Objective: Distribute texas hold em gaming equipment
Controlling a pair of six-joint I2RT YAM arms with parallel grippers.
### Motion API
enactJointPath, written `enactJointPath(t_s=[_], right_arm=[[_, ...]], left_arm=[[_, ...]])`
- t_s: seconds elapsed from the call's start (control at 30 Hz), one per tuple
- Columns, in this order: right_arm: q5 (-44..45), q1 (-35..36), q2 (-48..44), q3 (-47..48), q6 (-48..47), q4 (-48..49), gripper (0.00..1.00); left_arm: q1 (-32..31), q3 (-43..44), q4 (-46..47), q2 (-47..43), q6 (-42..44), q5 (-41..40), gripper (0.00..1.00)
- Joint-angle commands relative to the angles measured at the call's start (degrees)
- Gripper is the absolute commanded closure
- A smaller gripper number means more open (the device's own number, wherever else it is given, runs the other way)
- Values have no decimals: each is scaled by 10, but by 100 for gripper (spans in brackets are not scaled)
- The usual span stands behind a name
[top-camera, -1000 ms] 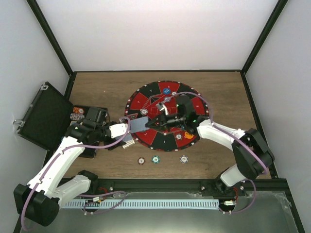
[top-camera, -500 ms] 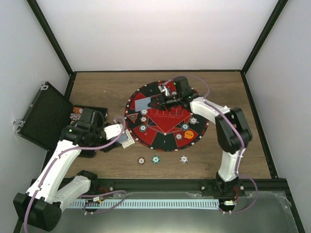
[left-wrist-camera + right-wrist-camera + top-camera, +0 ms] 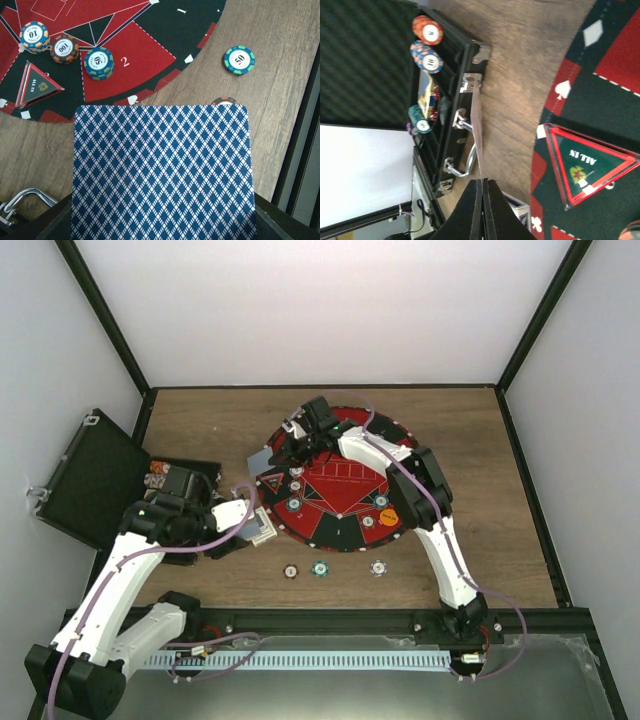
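My right gripper (image 3: 284,451) hovers over the far-left rim of the round red-and-black mat (image 3: 345,530). In the right wrist view its jaws (image 3: 483,181) are pressed shut on a single playing card (image 3: 477,127), seen edge-on; from above that card (image 3: 263,459) juts out past the mat's edge. My left gripper (image 3: 256,526) sits beside the mat's near-left edge, shut on a deck of blue-diamond-backed cards (image 3: 162,172) that hides its fingers. Poker chips (image 3: 98,62) and an orange disc (image 3: 389,517) lie on the mat.
The open black case (image 3: 92,480) with chips inside (image 3: 426,30) lies at the left, close to both grippers. An "ALL IN" triangle (image 3: 587,165) rests on the mat's left side. Three loose chips (image 3: 319,567) lie on the wood in front of the mat.
My right arm has swung from the mat's middle to its far-left rim, carrying the card. The left gripper with the deck has drawn back slightly to the left.
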Motion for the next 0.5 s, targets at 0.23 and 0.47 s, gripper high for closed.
enactJointPath(t_s=[0.23, 0.47], right_arm=[[78, 3, 67, 91, -37, -108, 98], [119, 2, 36, 97, -55, -135, 68]], left_arm=[[2, 20, -7, -4, 2, 17, 96], [2, 23, -8, -1, 4, 19, 96]])
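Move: The right hand holds one card. The spot for it, the mat's left rim beside the ALL IN triangle, lies about 3 cm left, 1 cm back and 6 cm below. At that same table level, the triangle is some 5 cm back and 2 cm left, the blue 10 chips 1 cm back and 6 cm right, the orange-black 100 chips 5 cm back and 5 cm right. From the left hand the spot is about 20 cm ahead, 5 cm right, 10 cm below. Down, about 5 cm, the right hand lowers its card onto the mat's left rim, its left-pointing fingers tipping some 10 degrees farther down and the hand easing a little forward. Near the bottom it drifts slightly right, and the shut fingers open to about a quarter, letting go of the card. The left hand holds still with the deck. ##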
